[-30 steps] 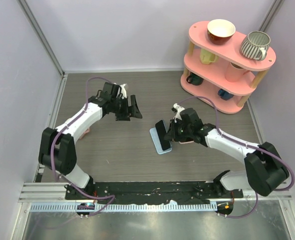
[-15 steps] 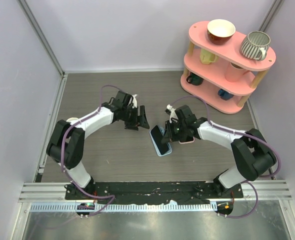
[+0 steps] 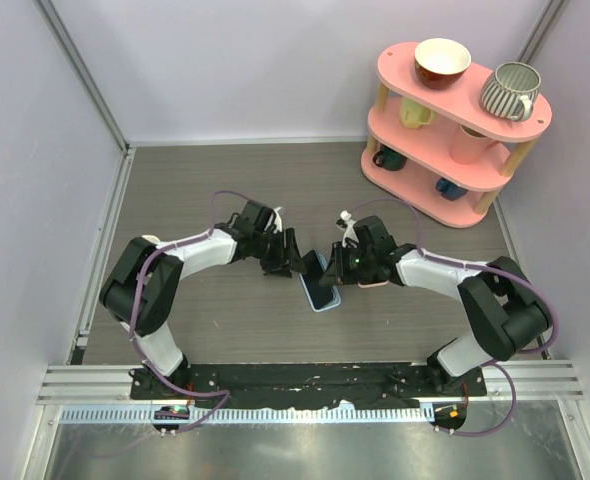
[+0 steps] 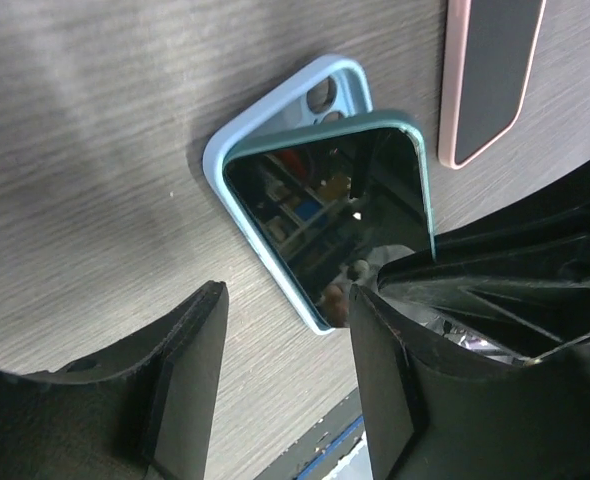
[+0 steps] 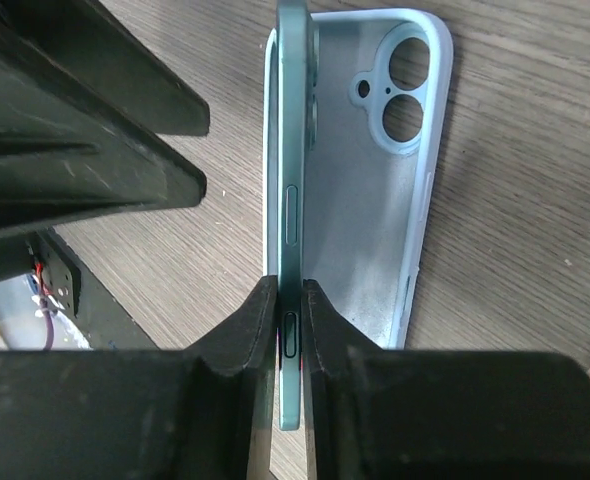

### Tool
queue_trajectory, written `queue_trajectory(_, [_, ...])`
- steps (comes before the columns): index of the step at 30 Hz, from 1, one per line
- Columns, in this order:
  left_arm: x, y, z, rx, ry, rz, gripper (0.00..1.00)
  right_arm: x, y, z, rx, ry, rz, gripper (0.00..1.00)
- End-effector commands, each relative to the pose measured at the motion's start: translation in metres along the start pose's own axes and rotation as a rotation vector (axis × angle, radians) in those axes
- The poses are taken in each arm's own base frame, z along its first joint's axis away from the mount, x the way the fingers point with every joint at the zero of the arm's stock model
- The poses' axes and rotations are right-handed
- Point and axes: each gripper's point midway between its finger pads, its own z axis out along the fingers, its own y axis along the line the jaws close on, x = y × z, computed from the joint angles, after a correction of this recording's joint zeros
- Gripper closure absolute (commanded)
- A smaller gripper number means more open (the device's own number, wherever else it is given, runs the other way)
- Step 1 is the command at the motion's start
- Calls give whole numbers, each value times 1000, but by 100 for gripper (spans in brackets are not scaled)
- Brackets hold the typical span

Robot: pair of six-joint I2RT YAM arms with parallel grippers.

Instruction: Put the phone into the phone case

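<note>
The phone (image 5: pixel 293 200), teal-edged with a dark screen (image 4: pixel 325 220), stands tilted on its long edge in the light blue phone case (image 5: pixel 365 220). The case lies open side up on the table (image 3: pixel 325 302), its camera cutouts showing. My right gripper (image 5: pixel 290 330) is shut on the phone's lower edge, one finger on each face. My left gripper (image 4: pixel 285 390) is open just left of the phone (image 3: pixel 316 272). Its right finger (image 4: pixel 385 380) is close to the phone's near corner, with that corner and the case's rim showing between the fingers. In the top view the two grippers (image 3: pixel 300 265) (image 3: pixel 338 270) meet over the case.
A pink-rimmed case or phone (image 4: pixel 490 80) lies just right of the blue case, under the right arm (image 3: pixel 373 283). A pink three-tier shelf (image 3: pixel 455 120) with mugs and a bowl stands at the back right. Grey walls enclose the table.
My left arm has swung right, up to the phone, and its jaws have narrowed. The right gripper has brought the phone down from above the case into it.
</note>
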Motion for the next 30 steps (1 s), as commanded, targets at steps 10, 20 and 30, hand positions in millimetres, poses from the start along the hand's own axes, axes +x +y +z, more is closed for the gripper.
queue_trajectory(10, [-5, -5, 9, 41, -38, -19, 45, 15, -37, -6, 182, -11, 27, 54])
queue_trajectory(20, [-6, -6, 14, 51, -25, -8, 46, -4, -27, -31, 218, -36, -4, 46])
queue_trajectory(30, [-3, -15, 13, 74, -22, 12, 46, 4, -38, -38, 282, 1, 1, 40])
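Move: The right hand already holds the phone by its right long edge, tilted up with its left edge in the blue phone case. The middle of that case lies some 4 cm to the left of this hand, 1 cm ahead and 4 cm below. The pink-cased phone lies about 8 cm to this hand's right, 4 cm farther out and 4 cm lower. From the half-open left hand, the blue case is about 7 cm to the right, 5 cm back and 5 cm below. Down about 2 cm the right hand first goes, fingers opening to let go of the phone's right edge above the case, then it draws some 5 cm to the right in all, tipping its fingers roughly 15 degrees steeper. The left hand, half open, sinks some 2 cm beside the case's left edge. ##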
